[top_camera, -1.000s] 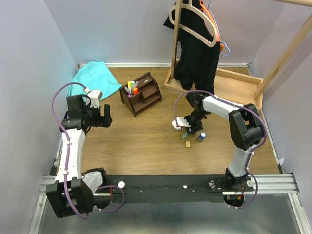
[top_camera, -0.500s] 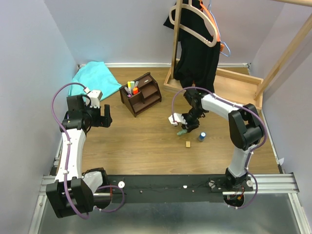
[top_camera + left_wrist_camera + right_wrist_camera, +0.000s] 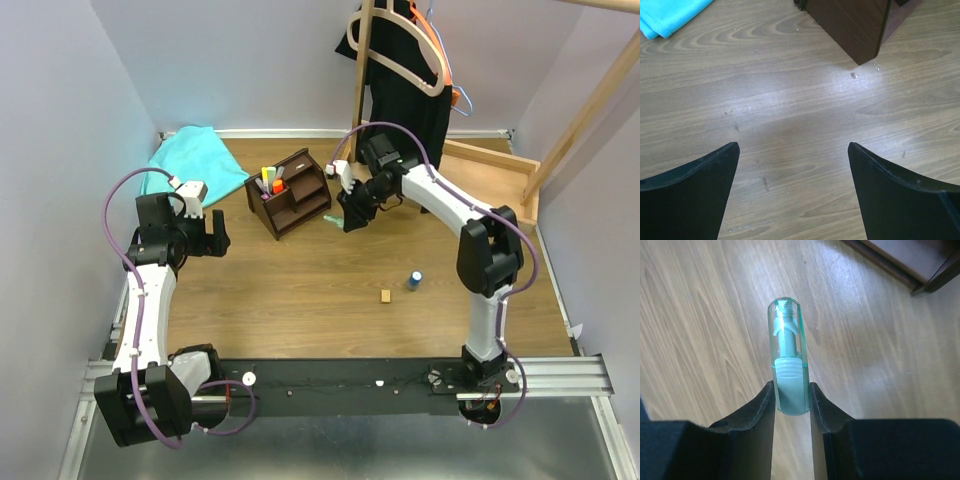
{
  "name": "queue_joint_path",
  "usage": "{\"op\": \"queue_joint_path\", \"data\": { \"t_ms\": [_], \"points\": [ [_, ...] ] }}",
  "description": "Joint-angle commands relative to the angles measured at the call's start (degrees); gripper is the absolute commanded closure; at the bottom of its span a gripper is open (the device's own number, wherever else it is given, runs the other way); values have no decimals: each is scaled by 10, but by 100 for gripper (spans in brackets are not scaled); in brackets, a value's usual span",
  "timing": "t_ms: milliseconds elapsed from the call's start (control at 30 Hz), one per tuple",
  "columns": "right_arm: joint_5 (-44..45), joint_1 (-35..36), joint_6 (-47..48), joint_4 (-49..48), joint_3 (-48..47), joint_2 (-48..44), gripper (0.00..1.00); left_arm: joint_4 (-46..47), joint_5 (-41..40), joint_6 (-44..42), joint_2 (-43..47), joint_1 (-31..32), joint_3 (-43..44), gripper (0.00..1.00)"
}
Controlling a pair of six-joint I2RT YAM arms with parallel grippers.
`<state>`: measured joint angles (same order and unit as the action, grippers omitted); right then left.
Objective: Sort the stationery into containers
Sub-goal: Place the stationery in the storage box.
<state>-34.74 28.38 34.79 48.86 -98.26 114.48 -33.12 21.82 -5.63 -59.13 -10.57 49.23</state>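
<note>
My right gripper is shut on a pale green marker, whose clear cap sticks out past the fingertips above the floor. It hangs just right of the dark brown organizer, the containers, whose corner shows in the right wrist view. Yellow, orange and pink markers stand in the organizer's left slot. A tan block and a small blue cylinder lie on the wooden floor nearer the front. My left gripper stands open to the left of the organizer, with nothing between its fingers.
A teal cloth lies at the back left, its edge in the left wrist view. A coat stand with a black garment rises from a light wooden tray base at the back right. Pale grey walls close in on both sides.
My right gripper closed on the pale green marker near the tan block, lifted it and carried it back and left to beside the organizer. The left arm stayed put.
</note>
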Motion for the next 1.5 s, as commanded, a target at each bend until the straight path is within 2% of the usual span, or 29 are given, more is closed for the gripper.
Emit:
{"op": "queue_joint_path", "data": {
  "t_ms": [0,200,400,700,1467],
  "points": [
    [57,21,-185,-67,-19,36,99,24,14,18,2,-5,-2,1],
    [172,42,-279,-108,-68,71,99,16,12,14,5,-5,3,1],
    [237,54,-321,-112,-91,94,99,17,8,14,13,-5,-5,1],
    [259,62,-326,-114,-94,117,99,12,10,14,26,-9,-18,1],
    [345,91,-322,-167,-174,191,99,15,11,15,35,-10,-29,1]
  ]
}}
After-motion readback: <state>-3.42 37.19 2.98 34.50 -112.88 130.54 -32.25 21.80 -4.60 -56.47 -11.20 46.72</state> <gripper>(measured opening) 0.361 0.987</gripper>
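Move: The right hand, holding the light-green tube, has the storage box's middle about 13 cm ahead, 12 cm to its left and 6 cm lower. The upright markers in that box stand some 14 cm ahead and 17 cm left of this hand, tops included only slightly below it; the clothes rack's near left corner is roughly 20 cm straight ahead, 9 cm lower. From the left hand, the box lies about 21 cm ahead, 16 cm right and 11 cm down. Keeping its pinch on the light-green tube, the right hand carries it forward about 9 cm and left some 6 cm, ending about 4 cm lower, to put its far end in under the box's upper shelf board. Most of a clockwise turn of some 30 degrees comes early, on a forward-left, sinking path; then the hand sinks and feeds left and forward into the open side. ##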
